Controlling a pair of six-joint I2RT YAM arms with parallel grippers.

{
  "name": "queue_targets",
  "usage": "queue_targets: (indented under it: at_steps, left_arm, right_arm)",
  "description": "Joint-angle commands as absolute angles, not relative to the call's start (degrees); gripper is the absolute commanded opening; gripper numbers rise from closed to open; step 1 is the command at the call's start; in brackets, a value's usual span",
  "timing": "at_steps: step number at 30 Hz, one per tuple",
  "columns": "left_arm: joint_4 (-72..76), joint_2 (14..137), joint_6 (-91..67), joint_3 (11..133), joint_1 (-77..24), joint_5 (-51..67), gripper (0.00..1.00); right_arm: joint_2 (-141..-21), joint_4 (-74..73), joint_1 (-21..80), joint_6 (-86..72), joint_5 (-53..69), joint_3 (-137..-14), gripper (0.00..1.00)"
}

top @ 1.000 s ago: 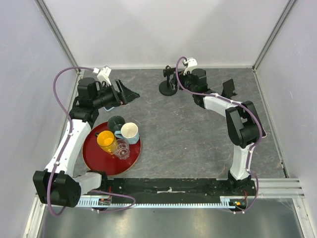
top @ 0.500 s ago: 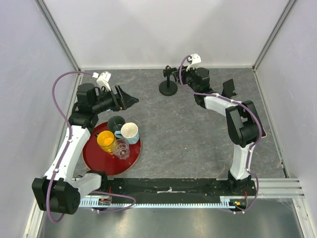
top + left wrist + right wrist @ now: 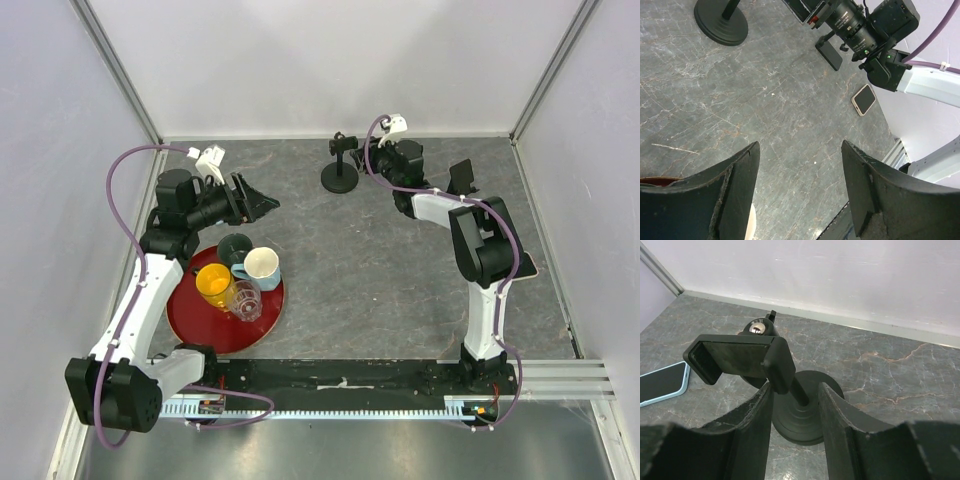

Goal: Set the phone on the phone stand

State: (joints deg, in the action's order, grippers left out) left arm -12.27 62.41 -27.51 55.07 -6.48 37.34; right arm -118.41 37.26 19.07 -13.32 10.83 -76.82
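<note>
The black phone stand (image 3: 340,170) has a round base, a thin stem and a clamp head (image 3: 735,357), and it stands at the back of the table. My right gripper (image 3: 795,387) is open. Its fingers point at the stand from the right, short of the stem. A phone in a light blue case (image 3: 660,382) lies flat to the left of the stand. Another phone in a pale case (image 3: 864,99) lies at the right edge (image 3: 526,266). My left gripper (image 3: 800,145) hovers open and empty over bare table (image 3: 262,200).
A red tray (image 3: 195,325) at the near left holds a yellow cup (image 3: 213,283), a white mug (image 3: 261,265), a dark cup (image 3: 235,246) and a clear glass (image 3: 247,300). A small black holder (image 3: 462,178) stands right of my right arm. Walls close in on three sides.
My right gripper's jaws have narrowed beside the stand and the wrist has shifted a little. The left arm has barely moved.
</note>
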Motion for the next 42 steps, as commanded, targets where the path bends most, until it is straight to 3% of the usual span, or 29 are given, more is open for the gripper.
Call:
queue_targets:
  at_steps: [1, 9, 15, 21, 27, 30, 34, 42]
  left_arm:
    - [-9.8, 62.5, -25.7, 54.8, -6.4, 36.8, 0.72]
    - [-9.7, 62.8, -25.6, 54.8, -6.4, 36.6, 0.71]
    - [-9.7, 63.5, -25.7, 54.7, -6.4, 36.7, 0.71]
    - [-9.8, 63.6, -25.7, 54.8, -6.4, 36.7, 0.71]
    - [-9.8, 64.3, -25.7, 54.9, -6.4, 36.8, 0.70]
    - [-10.3, 63.8, -25.1, 55.0, -6.4, 36.3, 0.70]
    - [-10.7, 63.1, -24.8, 54.9, -6.4, 35.2, 0.70]
    - [-11.3, 62.3, -24.8, 55.0, -6.4, 35.2, 0.70]
  right_arm:
    - [-118.6, 42.7, 18.9, -14.0, 13.8, -78.9, 0.49]
    - [-118.6, 44.1, 18.9, -14.4, 13.0, -78.2, 0.50]
    - [-120.1, 45.3, 19.0, -14.4, 12.5, -81.1, 0.44]
    - [-122.1, 44.6, 19.0, -14.9, 15.0, -82.9, 0.31]
    - [-119.5, 45.4, 19.4, -14.2, 14.2, -79.7, 0.01]
    - [-117.3, 46.6, 20.2, -13.5, 12.9, -77.2, 0.00]
    - [-112.3, 45.9, 22.5, -11.6, 7.0, -73.5, 0.00]
    - [-100.5, 44.6, 30.0, -13.1, -17.1, -59.8, 0.00]
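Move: The phone stand's empty holder is just off the right fingertips, about 2 cm ahead, 3 cm to their left and 2 cm higher, its right jaw nearest. The stand's round base lies some 5 cm ahead, 3 cm left and 16 cm below; the blue-framed phone is about 28 cm left, 2 cm back and 16 cm below. From the left hand, the holder is roughly 25 cm ahead, 20 cm right and 8 cm lower. Ease the right gripper up and forward, about 1.5 cm each, with a touch of left, and shut the half-open fingers on the right jaw of the stand's holder. Keep that pinch and draw the hand straight back some 6.5 cm towards the robot, gathering speed and turning slightly clockwise, so that the stand drags along. ##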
